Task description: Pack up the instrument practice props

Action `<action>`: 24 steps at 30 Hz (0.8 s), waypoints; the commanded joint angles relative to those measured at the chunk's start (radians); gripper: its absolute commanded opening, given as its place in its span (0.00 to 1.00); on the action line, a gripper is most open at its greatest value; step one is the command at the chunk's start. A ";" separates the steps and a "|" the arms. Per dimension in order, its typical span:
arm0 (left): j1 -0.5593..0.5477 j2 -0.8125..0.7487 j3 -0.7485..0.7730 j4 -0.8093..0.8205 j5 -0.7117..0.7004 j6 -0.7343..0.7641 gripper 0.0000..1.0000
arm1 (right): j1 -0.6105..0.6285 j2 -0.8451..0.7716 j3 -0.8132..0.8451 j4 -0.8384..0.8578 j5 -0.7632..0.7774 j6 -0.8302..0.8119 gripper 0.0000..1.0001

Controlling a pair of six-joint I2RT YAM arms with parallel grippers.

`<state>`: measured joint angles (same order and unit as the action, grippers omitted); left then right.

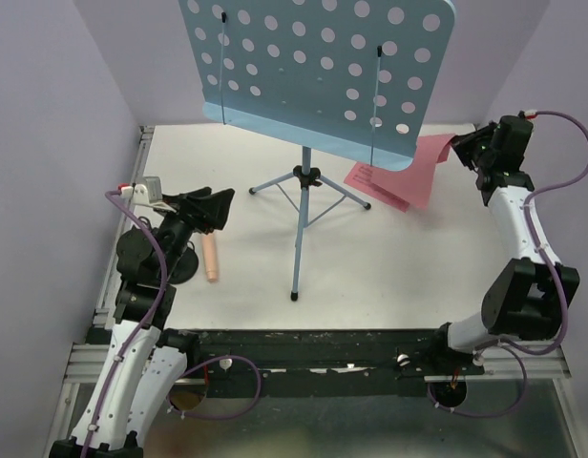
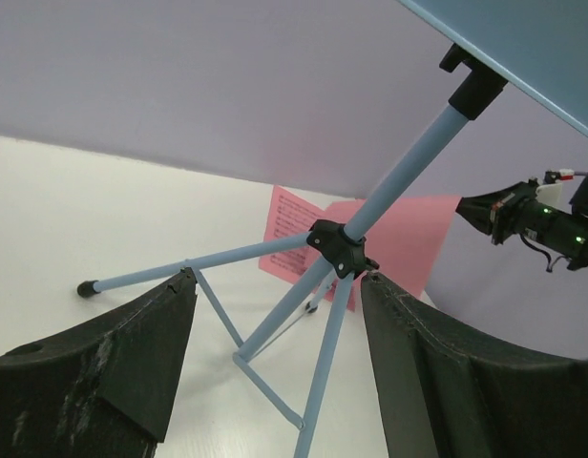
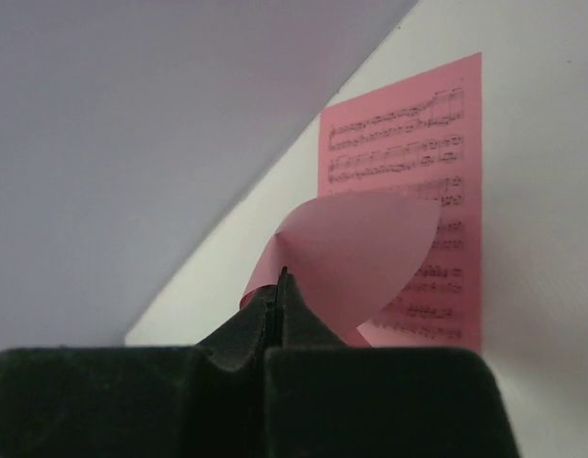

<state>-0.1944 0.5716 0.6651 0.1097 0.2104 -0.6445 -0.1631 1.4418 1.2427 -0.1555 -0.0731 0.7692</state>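
Observation:
The light-blue music stand (image 1: 313, 67) stands mid-table on its tripod (image 1: 308, 186). My left gripper (image 1: 214, 208) is open to the left of the tripod. In the left wrist view its fingers (image 2: 141, 353) frame the tripod hub (image 2: 340, 250) without touching it. My right gripper (image 3: 282, 284) is shut on the corner of a pink sheet-music page (image 3: 361, 248), which curls up. A second pink page (image 3: 437, 134) lies flat beneath it. Both pages (image 1: 399, 176) sit behind the stand at the back right. A beige-pink microphone (image 1: 211, 260) lies by the black mic stand base (image 1: 182, 265), partly hidden under my left arm.
Lilac walls (image 1: 55, 114) close in the table on the left, back and right. The stand's wide desk overhangs the rear of the table. The tripod's near leg ends at a foot (image 1: 294, 296) close to the front edge. A black rail (image 1: 313, 343) runs along the near side.

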 commanded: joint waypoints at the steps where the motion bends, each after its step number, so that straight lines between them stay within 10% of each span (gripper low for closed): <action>1: -0.016 0.005 -0.030 0.042 0.067 -0.067 0.78 | -0.094 0.149 0.044 0.138 -0.275 0.296 0.01; 10: -0.034 0.060 -0.076 0.068 0.081 -0.080 0.78 | -0.119 0.385 0.023 0.099 -0.424 0.253 0.01; 24: -0.085 0.119 -0.071 0.071 0.057 -0.067 0.77 | -0.035 0.286 0.132 0.307 -0.381 0.306 0.01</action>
<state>-0.2710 0.7055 0.5922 0.1562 0.2665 -0.7189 -0.1894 1.7855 1.2987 0.0418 -0.4656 1.0214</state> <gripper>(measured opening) 0.774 0.011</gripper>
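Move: The right hand holds one music sheet by its edge; the sheet lying on the table, over which it is carried, is about 11 cm ahead, 7 cm left and 25 cm below. The stand's right tripod foot is level with this hand and 14 cm left, its hub level and 30 cm left. From the left hand the lying sheet is some 29 cm ahead, 40 cm right and 33 cm down. Right hand, still pinching its sheet, dips 14 cm, then rises leftward above the lying sheet; left sinks 6. ##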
